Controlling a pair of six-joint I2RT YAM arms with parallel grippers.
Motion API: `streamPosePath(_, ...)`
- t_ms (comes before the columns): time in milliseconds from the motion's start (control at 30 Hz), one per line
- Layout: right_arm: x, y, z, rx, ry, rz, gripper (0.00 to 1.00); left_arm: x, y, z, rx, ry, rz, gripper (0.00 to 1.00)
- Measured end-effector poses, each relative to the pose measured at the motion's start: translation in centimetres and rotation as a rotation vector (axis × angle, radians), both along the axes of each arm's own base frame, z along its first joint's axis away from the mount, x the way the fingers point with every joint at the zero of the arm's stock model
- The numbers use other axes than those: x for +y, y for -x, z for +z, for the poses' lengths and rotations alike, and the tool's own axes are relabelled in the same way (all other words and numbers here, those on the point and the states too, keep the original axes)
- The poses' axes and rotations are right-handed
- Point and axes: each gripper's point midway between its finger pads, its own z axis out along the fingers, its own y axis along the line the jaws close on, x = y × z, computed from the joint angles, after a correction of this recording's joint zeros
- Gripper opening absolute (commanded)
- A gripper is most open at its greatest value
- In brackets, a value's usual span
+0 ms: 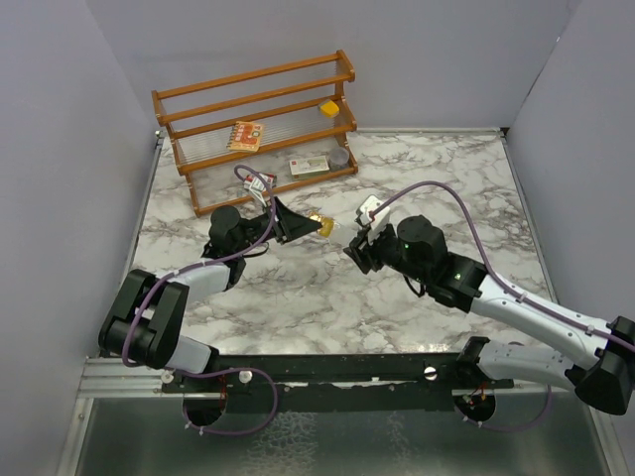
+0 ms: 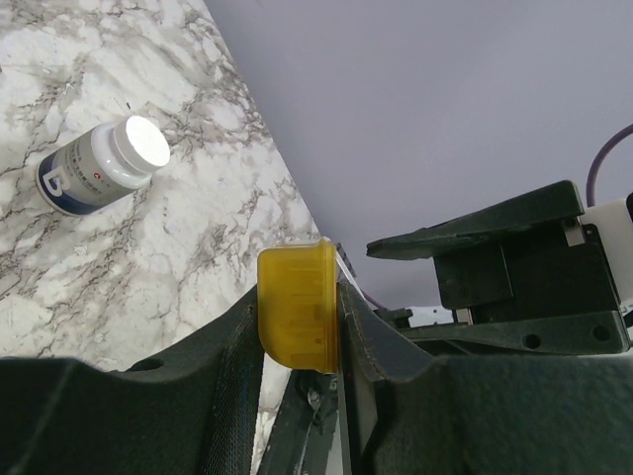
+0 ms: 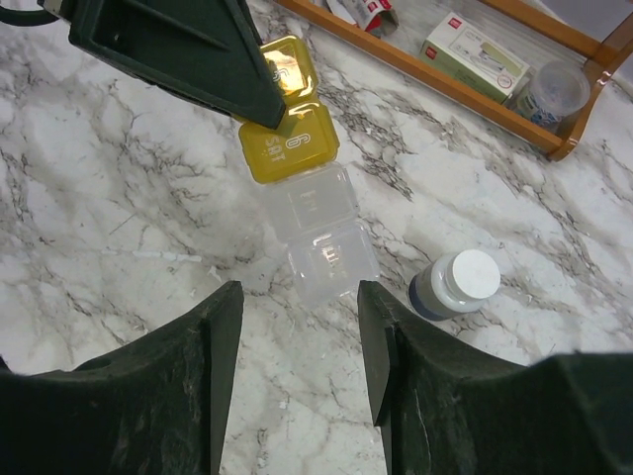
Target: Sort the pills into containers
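Note:
My left gripper [image 1: 310, 227] [image 2: 297, 341] is shut on the yellow end of a pill box strip [image 2: 295, 297] and holds it well above the marble. In the right wrist view the strip [image 3: 287, 148] runs from two yellow cells under the left fingers [image 3: 178, 49] to two clear cells [image 3: 331, 259]. A container, the white-capped grey bottle [image 3: 453, 285] [image 2: 104, 166] [image 1: 369, 208], rests on the table just right of the clear end. My right gripper [image 3: 297, 322] [image 1: 354, 248] hovers open, close before the clear cells, with nothing between its fingers. No pills are in view.
A wooden rack [image 1: 258, 119] stands at the back of the marble table. It carries flat cardboard boxes [image 1: 245, 135] [image 3: 473, 54], a yellow cube [image 1: 328, 107] and a clear round plastic tub. Grey walls close in the left, right and back sides.

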Motion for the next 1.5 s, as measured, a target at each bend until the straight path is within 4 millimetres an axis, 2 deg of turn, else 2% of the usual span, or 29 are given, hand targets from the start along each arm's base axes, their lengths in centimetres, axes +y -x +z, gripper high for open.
streamPosePath(233, 0.3, -0.3, 0.4, -0.02, -0.01, 0.002, 0.51, 0.0, 0.1, -0.1, 0.025, 0.006, -0.006, 0.0)
streamPosePath(567, -0.2, -1.3, -0.9, -0.016, 0.037, -0.053, 0.52, 0.1, 0.2, -0.1, 0.034, 0.009, -0.012, 0.0)
streamPosePath(700, -0.7, -1.7, -0.8, -0.027, 0.044, -0.089, 0.48, 0.1, 0.3, -0.1, 0.036, 0.009, -0.015, 0.0)
streamPosePath(867, -0.9, -2.1, -0.6, -0.046, 0.036, -0.123, 0.35, 0.2, 0.3, 0.1, 0.033, 0.012, -0.012, 0.0)
streamPosePath(1033, -1.3, -2.3, -0.9, -0.065, 0.027, -0.148, 0.29, 0.3, 0.5, 0.3, 0.03, 0.015, -0.014, 0.0)
streamPosePath(1300, -1.2, -2.6, -0.4, -0.083, -0.003, -0.159, 0.3, 0.3, 0.9, 0.9, 0.015, 0.021, -0.024, 0.0)
streamPosePath(1500, -0.8, -2.7, 0.2, -0.096, -0.031, -0.157, 0.29, 0.3, 1.2, 0.6, 0.022, 0.019, -0.034, 0.0)
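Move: The left hand holds the pill organiser by its yellow cells. The organiser's clear end lies about 4 cm ahead and 3 cm left of the right hand, at nearly its height, and some 6 cm right and 2 cm back of the left hand. From the right hand, the yellow cells are about 6 cm ahead and 8 cm left; the white bottle stands roughly 8 cm ahead, 4 cm right and 15 cm lower. The right hand eases about 3 cm forward to the clear end, turning clockwise, fingers partly closing around its flap. ##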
